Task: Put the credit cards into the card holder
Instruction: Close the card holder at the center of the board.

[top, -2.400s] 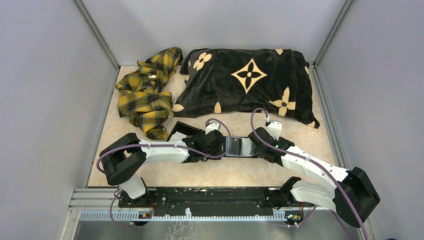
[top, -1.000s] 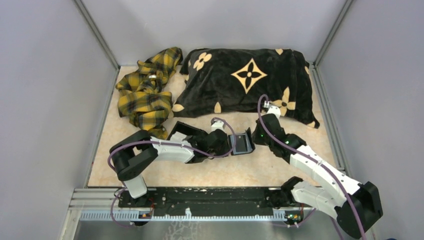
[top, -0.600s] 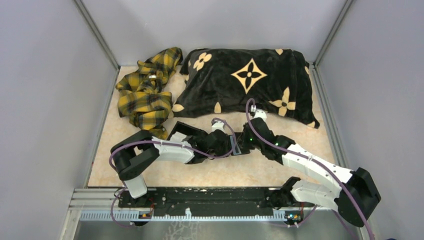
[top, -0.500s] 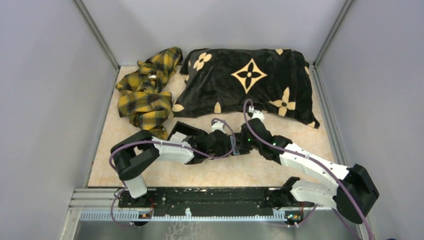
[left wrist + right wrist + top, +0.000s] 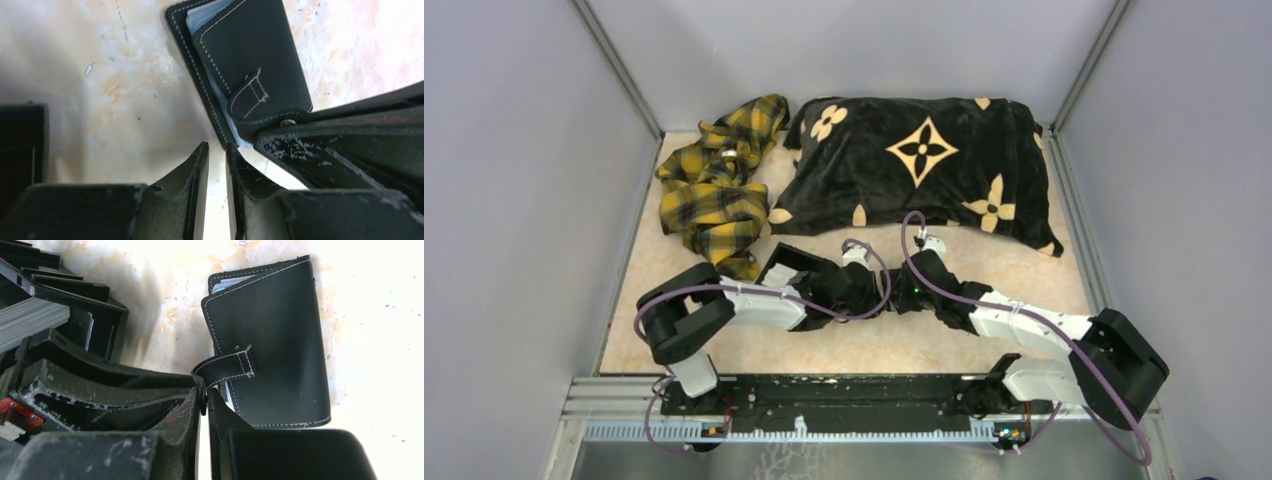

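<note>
The card holder (image 5: 275, 340) lies folded shut on the marble table, black with white stitching. Pale blue edges of the credit cards (image 5: 226, 283) peek from its far end, and the same card edges (image 5: 199, 16) show in the left wrist view. My right gripper (image 5: 205, 392) is shut on the holder's strap (image 5: 225, 365). My left gripper (image 5: 216, 147) stands slightly open with only table showing in the gap. Its right fingertip (image 5: 232, 152) touches the near corner of the card holder (image 5: 250, 55). From above, the left gripper (image 5: 876, 296) and right gripper (image 5: 902, 292) meet and hide the holder.
A black tray (image 5: 786, 262) sits just left of the left gripper, and its edge (image 5: 20, 145) shows in the left wrist view. A yellow plaid cloth (image 5: 719, 185) and a black pillow with tan flowers (image 5: 919, 165) lie at the back. Grey walls close both sides.
The right arm has swung left onto the holder. A second ago the holder stood open with its bluish-grey inside showing; now it is folded shut. The left arm has barely moved.
</note>
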You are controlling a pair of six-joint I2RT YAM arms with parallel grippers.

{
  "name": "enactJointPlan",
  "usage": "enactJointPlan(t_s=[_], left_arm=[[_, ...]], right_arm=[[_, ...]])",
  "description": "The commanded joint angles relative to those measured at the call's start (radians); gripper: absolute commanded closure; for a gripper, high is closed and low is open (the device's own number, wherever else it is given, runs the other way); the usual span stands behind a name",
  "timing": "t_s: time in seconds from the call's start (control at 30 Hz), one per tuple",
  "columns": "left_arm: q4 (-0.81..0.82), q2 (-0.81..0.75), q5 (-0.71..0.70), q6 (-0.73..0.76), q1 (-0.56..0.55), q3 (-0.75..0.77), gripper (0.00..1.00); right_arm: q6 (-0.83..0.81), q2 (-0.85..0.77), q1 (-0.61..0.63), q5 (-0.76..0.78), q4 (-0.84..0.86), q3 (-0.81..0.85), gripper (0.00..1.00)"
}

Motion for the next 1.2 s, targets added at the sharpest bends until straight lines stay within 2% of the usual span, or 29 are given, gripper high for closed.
enactJointPlan(t_s=[0.0,0.17,0.37,0.6,1.17], left_arm=[[-0.329,-0.014,-0.012,0.004,-0.009,-0.051,0.71],[-0.428,-0.119,-0.09,0.012,-0.011,-0.014,0.67],[-0.492,-0.129,-0.216,0.101,-0.005,0.115,0.53],[-0.425,-0.068,-0.184,0.204,0.015,0.24,0.42],[-0.214,0.073,0.026,0.211,0.089,0.282,0.43]], right_arm=[[0.019,0.019,0.013,0.0,0.09,-0.025,1.0],[0.022,0.026,0.013,0.001,0.111,-0.043,1.0],[0.022,0.028,0.013,-0.001,0.124,-0.052,1.0],[0.022,0.025,0.013,-0.006,0.138,-0.055,1.0],[0.035,0.012,0.013,-0.018,0.193,-0.105,1.0]])
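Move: My right hand holds the card holder's strap pinched in its tips, with the folded card holder's middle about 3 cm ahead of them and some 4 cm below. From my left hand the card holder lies about 4 cm ahead, 4 cm to the right and 1 cm lower, and the pinched strap end 1 cm ahead, 5 cm right and roughly 3 cm higher. The black box stands some 14 cm to my left hand's left and 5 cm ahead, about level in height. I swing my left hand about 5 cm left, clear of the card holder's near left corner, then arc it up and forward and back to the right, and sink it about 3 cm at the holder's left edge, ending 5 cm farther forward. Its fingers spread from a quarter to over half open while it rolls some 10 degrees, left side up. My right hand keeps its pinch on the strap and eases down about 2 cm. ##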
